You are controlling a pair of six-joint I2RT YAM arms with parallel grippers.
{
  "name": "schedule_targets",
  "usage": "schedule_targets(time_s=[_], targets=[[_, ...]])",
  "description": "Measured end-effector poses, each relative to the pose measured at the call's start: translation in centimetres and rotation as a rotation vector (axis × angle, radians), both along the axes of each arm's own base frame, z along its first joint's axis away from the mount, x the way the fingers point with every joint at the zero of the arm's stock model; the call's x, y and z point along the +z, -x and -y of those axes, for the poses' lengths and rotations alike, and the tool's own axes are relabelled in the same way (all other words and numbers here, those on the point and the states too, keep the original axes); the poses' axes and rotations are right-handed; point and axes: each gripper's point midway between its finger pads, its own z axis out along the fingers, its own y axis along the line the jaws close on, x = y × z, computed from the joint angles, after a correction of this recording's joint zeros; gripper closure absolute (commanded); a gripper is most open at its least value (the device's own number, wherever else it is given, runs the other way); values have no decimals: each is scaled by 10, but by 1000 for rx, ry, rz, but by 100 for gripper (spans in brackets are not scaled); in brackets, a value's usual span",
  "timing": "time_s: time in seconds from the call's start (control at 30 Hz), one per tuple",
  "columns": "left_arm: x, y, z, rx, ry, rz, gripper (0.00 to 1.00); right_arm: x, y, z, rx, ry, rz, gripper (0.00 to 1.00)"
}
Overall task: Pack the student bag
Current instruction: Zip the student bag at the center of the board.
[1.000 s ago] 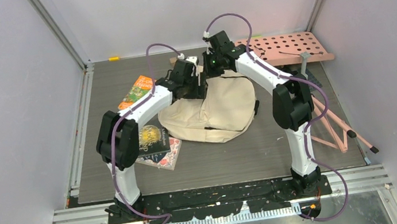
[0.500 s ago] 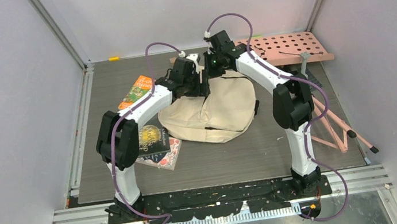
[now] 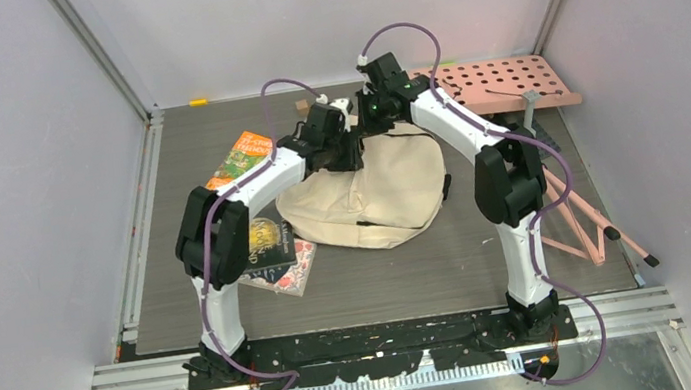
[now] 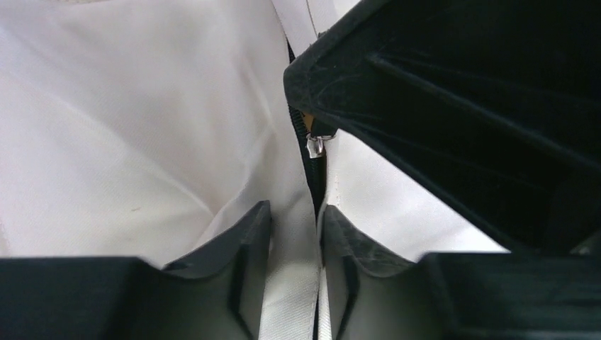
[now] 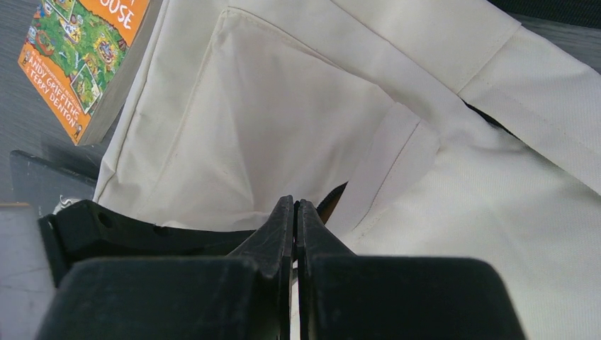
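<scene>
The cream student bag lies mid-table with its top toward the back wall. Both grippers meet at that top edge. My left gripper has its fingers on either side of a cream fabric band beside the black zipper, and they are closing on it. My right gripper is shut; in the left wrist view its black tip holds the small metal zipper pull. From the right wrist, the closed right gripper sits over folded bag cloth.
An orange and green book lies left of the bag, also in the right wrist view as the orange book. A dark book sits on a red one under the left arm. A pink perforated board and pink rods are on the right.
The left arm has shifted slightly to the right along the bag's top, and its jaws have narrowed around the fabric. The right arm has not moved.
</scene>
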Motion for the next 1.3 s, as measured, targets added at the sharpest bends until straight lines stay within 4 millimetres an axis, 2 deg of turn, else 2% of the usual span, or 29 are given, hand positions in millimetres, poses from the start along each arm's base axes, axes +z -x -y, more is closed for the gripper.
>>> schedule_targets(time_s=[0.07,0.17,0.4,0.63,0.77,1.1,1.3], targets=[[-3,0,3,-11,3,-9,89,-1,0,3,-10,13,0,100],[-5,1,5,-23,3,-12,100,-2,-2,5,-23,33,7,100],[-3,9,6,-61,2,5,100,-8,-5,21,-49,113,23,100],[7,34,12,-154,5,42,100,-4,-6,36,-66,144,5,100],[11,41,17,-197,10,55,100,-4,-10,45,-79,153,-9,100],[11,58,12,-228,-7,55,100,-24,-25,69,-144,228,-17,100],[13,66,10,-234,-3,66,100,-37,-19,75,-149,253,-64,100]])
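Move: The left gripper's spread fingers straddle the zip seam, which runs about 1 cm to their right and 1 cm lower; the zip pull lies roughly 6 cm ahead and 1 cm right. From that hand the orange book lies some 25 cm left and 5 ahead, the dark book 21 left and 14 back. The closed right fingers are at the zip pull; from them the zip's far end is about 5 cm ahead and 3 right, the wood block 12 left and 8 ahead. Shut the left gripper on the seam just on the near side of the zip pull, then draw the pinched cloth back towards the base about 6.5 cm, rising slightly and turning some 13 degrees clockwise. Meanwhile keep the right fingers shut on the zip pull and carry them about 7.5 cm right, away from the left hand, edging forward and sinking near the end as the wrist rolls its left side down. ##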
